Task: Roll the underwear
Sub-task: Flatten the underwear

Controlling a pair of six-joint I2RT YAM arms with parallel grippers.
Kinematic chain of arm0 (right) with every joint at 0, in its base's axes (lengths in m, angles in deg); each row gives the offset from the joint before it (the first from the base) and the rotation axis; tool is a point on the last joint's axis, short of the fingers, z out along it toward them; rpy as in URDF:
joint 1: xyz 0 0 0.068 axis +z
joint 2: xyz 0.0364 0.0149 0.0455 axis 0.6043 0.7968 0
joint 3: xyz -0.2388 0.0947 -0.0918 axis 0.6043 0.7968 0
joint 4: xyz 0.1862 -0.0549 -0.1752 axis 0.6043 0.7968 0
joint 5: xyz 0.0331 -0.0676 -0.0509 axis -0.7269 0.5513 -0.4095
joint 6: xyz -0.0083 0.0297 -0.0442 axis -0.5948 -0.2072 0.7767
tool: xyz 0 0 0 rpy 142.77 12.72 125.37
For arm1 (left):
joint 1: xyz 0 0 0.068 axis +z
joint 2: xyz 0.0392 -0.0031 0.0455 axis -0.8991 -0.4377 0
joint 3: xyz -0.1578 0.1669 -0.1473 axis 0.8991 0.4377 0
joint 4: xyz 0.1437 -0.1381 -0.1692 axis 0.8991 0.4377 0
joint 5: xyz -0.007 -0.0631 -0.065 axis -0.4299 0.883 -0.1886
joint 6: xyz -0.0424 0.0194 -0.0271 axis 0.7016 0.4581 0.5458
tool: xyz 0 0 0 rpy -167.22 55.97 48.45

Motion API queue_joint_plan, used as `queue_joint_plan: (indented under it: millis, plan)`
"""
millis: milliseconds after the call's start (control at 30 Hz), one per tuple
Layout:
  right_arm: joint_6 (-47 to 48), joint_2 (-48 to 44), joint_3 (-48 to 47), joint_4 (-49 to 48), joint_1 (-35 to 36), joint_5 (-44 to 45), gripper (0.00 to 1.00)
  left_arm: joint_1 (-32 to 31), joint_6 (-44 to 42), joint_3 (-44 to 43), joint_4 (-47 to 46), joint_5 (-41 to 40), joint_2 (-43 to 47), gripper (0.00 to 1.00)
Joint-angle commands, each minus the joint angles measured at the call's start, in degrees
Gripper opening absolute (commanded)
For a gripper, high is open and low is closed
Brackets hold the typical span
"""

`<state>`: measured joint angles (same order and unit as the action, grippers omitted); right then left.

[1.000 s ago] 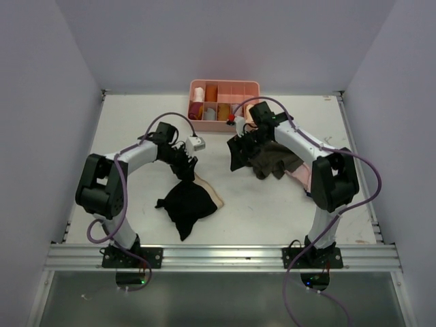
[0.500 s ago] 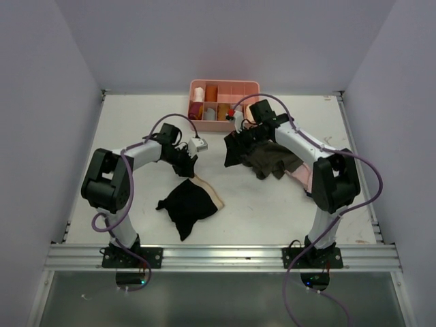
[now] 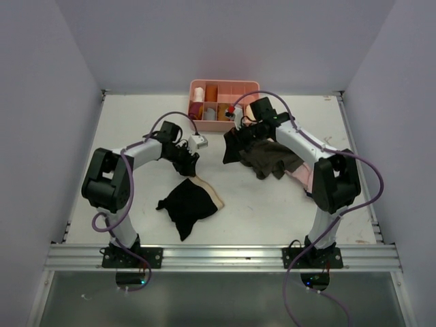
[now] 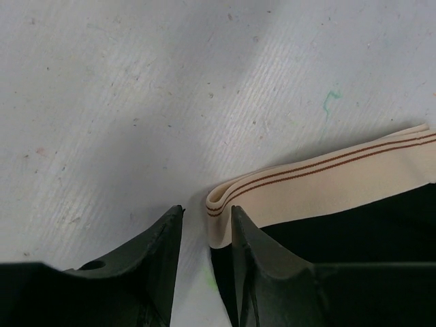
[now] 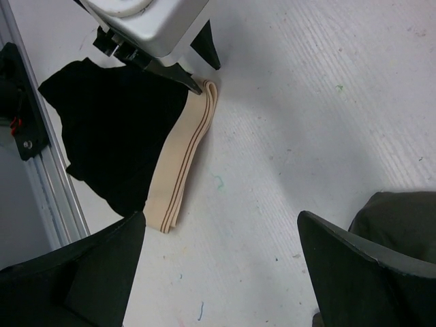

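Note:
The underwear (image 3: 185,204), black with a beige waistband (image 3: 210,193), lies flat on the table in front of the left arm. My left gripper (image 3: 189,162) hovers just behind its far corner. In the left wrist view the folded end of the waistband (image 4: 320,185) lies at the tip of the right finger (image 4: 262,262), and the left gripper (image 4: 206,208) stands narrowly open with that end in the gap. My right gripper (image 3: 233,146) hangs wide open above the table; the right wrist view shows the right gripper (image 5: 221,219) holding nothing, with the underwear (image 5: 112,129) beyond it.
A pink compartment tray (image 3: 225,87) with rolled items stands at the back centre. An olive-brown garment (image 3: 274,158) lies over a pale pink one (image 3: 300,177) by the right arm. A metal rail (image 3: 218,255) runs along the near edge.
My left gripper has come lower and is closing on the underwear's top corner, which now lies flat on the table. The right gripper has opened wider and shifted slightly left and back.

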<state>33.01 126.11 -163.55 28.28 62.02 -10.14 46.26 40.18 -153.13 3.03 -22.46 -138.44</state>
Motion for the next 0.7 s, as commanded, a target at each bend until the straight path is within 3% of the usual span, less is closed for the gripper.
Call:
queue_joint_plan:
  millis: [0, 467, 600, 667]
  plan:
    - [1.24, -0.73, 0.37, -0.50, -0.23, -1.46, 0.99, -0.85, -2.09, -2.50, 0.98, 4.62, -1.11, 0.37]
    - [0.72, 1.29, 2.22, -9.20, -0.32, -6.65, 0.99, -3.40, 1.07, 1.02, 1.95, -4.51, 1.52, 0.21]
    - [0.10, 1.65, 2.22, -9.64, -0.23, -7.35, 0.99, -3.40, 0.46, 0.67, 3.17, -4.95, 2.92, 0.02]
    - [0.28, 1.03, 3.09, -10.51, -0.23, -7.53, 0.99, -3.31, -0.86, -0.73, 4.93, -4.60, 5.89, 0.00]
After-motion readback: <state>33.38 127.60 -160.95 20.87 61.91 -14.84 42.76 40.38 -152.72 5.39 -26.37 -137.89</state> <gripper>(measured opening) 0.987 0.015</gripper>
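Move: The left hand's half-open fingers hover by the far-left corner of the black underwear's waistband, which lies about 2 cm back, 1 cm right and 1 cm lower. The black cloth's middle is roughly 10 cm back, straight behind; the waistband's near end is some 10 cm back and 10 cm right. From the right hand that corner lies about 9 cm back, 12 cm left and 13 cm down. The left hand eases about 2 cm back, dips slightly, and shuts its fingertips on the black underwear's waistband corner. ##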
